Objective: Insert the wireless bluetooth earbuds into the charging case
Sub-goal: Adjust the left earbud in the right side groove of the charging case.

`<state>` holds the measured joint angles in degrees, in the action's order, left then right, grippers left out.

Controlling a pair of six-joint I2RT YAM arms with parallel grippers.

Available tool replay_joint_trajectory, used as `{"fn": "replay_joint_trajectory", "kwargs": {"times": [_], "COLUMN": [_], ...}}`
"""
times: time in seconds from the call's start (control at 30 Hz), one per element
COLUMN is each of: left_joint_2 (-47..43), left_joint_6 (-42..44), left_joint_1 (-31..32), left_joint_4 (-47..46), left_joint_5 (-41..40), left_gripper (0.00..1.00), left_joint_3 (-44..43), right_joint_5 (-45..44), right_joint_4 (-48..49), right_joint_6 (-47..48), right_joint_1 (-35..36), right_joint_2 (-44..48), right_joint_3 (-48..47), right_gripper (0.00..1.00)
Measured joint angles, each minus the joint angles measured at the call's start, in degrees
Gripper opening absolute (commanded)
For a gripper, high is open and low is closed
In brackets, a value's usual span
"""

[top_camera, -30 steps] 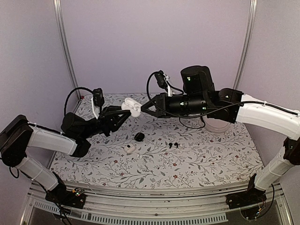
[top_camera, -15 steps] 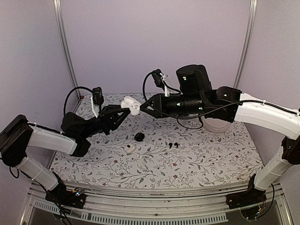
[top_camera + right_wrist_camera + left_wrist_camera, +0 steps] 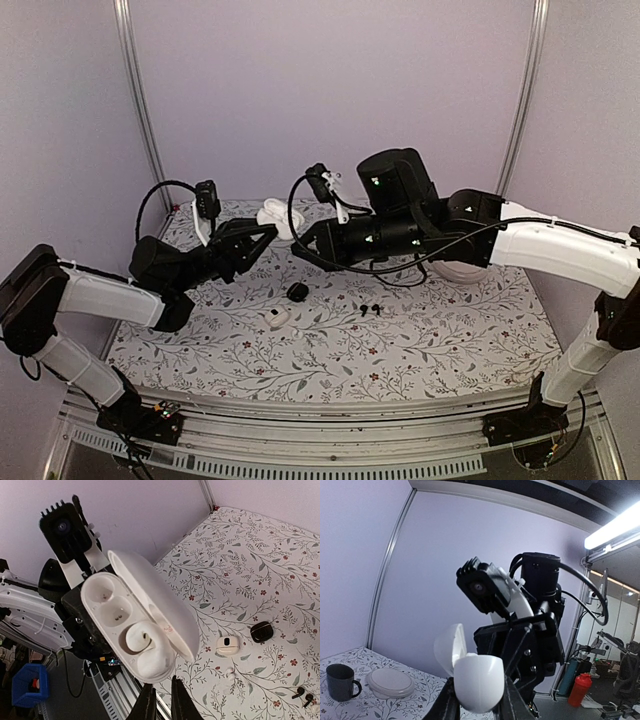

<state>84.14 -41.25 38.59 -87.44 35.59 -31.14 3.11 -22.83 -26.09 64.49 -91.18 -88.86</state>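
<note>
My left gripper is shut on the white charging case and holds it in the air with its lid open. In the right wrist view the case shows one white earbud seated in a well, and the other well is empty. My right gripper sits just beside the case, its fingers together with nothing seen between them. A black pair of earbuds and a loose white earbud lie on the table.
On the flowered table are a round black case and a small white case. A white lidded dish and a dark mug stand at the back right. Walls close in the sides.
My right gripper has come off the case and swung left and lower. The left gripper has raised the case slightly, still gripping it.
</note>
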Motion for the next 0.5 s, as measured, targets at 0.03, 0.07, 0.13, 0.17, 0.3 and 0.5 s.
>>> {"fn": "replay_joint_trajectory", "kwargs": {"times": [0.03,0.07,0.13,0.17,0.3,0.5], "left_joint_2": [-0.02,-0.02,-0.02,-0.02,-0.02,-0.02], "left_joint_6": [-0.15,-0.22,-0.48,-0.59,-0.94,-2.12], "left_joint_1": [0.09,0.24,0.26,0.26,0.24,-0.72], "left_joint_4": [-0.07,-0.07,-0.07,-0.04,-0.04,-0.07], "left_joint_5": [0.35,0.57,0.94,1.18,1.46,3.45], "left_gripper": [0.0,0.0,0.0,0.0,0.0,0.0], "left_joint_3": [-0.39,-0.81,-0.96,-0.96,-0.92,-0.68], "right_joint_5": [0.17,0.2,0.2,0.22,0.48,2.73], "right_joint_4": [-0.39,-0.79,-1.97,-2.4,-2.56,-1.92], "right_joint_6": [0.24,0.28,0.44,0.5,0.52,1.95], "right_joint_1": [0.39,0.61,0.9,0.92,0.52,-0.59], "right_joint_2": [-0.48,-0.87,-1.42,-1.46,-0.87,4.63], "right_joint_3": [0.0,0.02,0.04,0.04,0.46,5.81], "right_gripper": [0.2,0.23,0.23,0.24,0.31,0.46]}}
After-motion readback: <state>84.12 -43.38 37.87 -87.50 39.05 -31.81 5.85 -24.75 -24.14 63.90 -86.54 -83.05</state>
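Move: My right fingertips are just off the white earbud in the charging case's groove, which lies about 3 cm to their left, 1 cm ahead and 2 cm up. The case's open lid is some 4 cm left, 3 cm ahead and 3 cm up. Roughly 31 cm below on the table, a black case sits 10 cm ahead and 3 cm left, and a small white box 4 cm ahead and 8 cm left. From my left hand, that earbud is 3 cm right, level fore and aft, 2 cm up. I back my right hand off the earbud and the charging case, first sinking about 2 cm, then pulling right and slightly back by some 2 cm, its pointing all but unchanged. As I go, I spread my nearly shut right fingers partway. My left hand keeps its grip on the case and holds it nearly still. ##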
